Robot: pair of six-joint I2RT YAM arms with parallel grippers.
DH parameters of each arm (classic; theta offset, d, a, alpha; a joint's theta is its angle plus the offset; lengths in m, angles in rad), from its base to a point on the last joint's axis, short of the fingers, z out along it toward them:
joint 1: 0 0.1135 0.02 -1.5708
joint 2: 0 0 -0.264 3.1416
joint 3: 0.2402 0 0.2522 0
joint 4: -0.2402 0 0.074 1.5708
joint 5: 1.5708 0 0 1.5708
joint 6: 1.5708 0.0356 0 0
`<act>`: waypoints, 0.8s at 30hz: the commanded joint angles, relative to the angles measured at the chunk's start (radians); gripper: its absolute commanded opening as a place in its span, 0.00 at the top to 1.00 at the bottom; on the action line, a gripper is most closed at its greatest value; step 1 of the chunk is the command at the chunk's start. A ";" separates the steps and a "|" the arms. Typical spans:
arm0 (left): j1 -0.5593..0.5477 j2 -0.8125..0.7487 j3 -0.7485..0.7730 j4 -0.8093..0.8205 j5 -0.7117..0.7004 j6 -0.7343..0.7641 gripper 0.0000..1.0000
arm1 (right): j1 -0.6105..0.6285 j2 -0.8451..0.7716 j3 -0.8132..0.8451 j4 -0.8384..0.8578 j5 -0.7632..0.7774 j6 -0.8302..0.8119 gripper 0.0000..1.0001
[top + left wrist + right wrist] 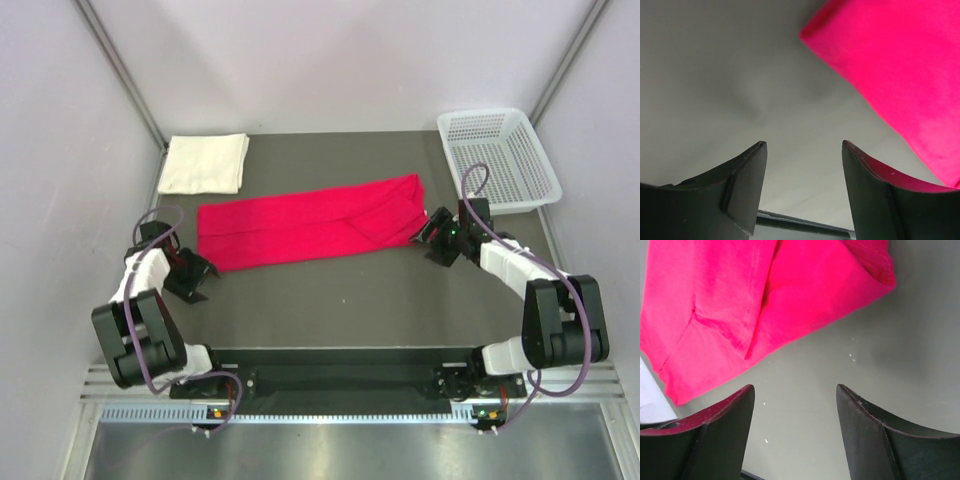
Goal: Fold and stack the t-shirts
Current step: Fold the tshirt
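Observation:
The red t-shirt [310,222] lies folded into a long band across the middle of the table. The cream-white t-shirt [205,163] rests folded at the back left corner. My left gripper [198,272] hovers just off the red shirt's near left corner. In the left wrist view it [804,145] is open over bare table, with red cloth [900,65] at the upper right. My right gripper [432,240] sits beside the shirt's right end. Seen from the right wrist, it [795,387] is open and empty, with the red shirt [765,300] ahead on the left.
A white mesh basket [497,158] stands at the back right corner, close behind the right arm. Grey walls close in the table on both sides and at the back. Dark tabletop [340,300] runs between the red shirt and the arm bases.

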 commanded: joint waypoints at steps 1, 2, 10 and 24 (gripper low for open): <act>0.049 0.074 -0.010 0.079 0.041 0.004 0.34 | -0.012 0.013 -0.011 0.139 -0.019 0.040 0.34; 0.059 0.080 -0.010 0.091 0.046 0.009 0.34 | -0.015 0.018 -0.020 0.150 -0.022 0.043 0.34; 0.116 0.142 -0.004 0.201 0.099 0.043 0.33 | -0.066 0.088 -0.079 0.283 -0.073 0.086 0.31; 0.134 0.281 0.033 0.295 0.119 -0.005 0.37 | -0.084 0.220 -0.001 0.329 -0.053 0.072 0.39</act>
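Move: The folded red t-shirt's near left corner lies about 3 cm ahead of the left hand, 3 cm to its left and some 4 cm below; the white cloth is about 30 cm straight ahead. The right hand has the shirt's near right corner roughly 4 cm ahead, 3 cm to its right and 5 cm below, with the white basket about 23 cm ahead and 19 cm to its right. Forward and down, both open grippers come in on the two near corners of the folded shirt. The left first sinks and shifts a little left, then slides forward about 5 cm until the corner shows between its fingers; the right dips some 3 cm, then eases forward to nearly 4 cm in all, its fingers reaching the near edge. Neither grips yet. ##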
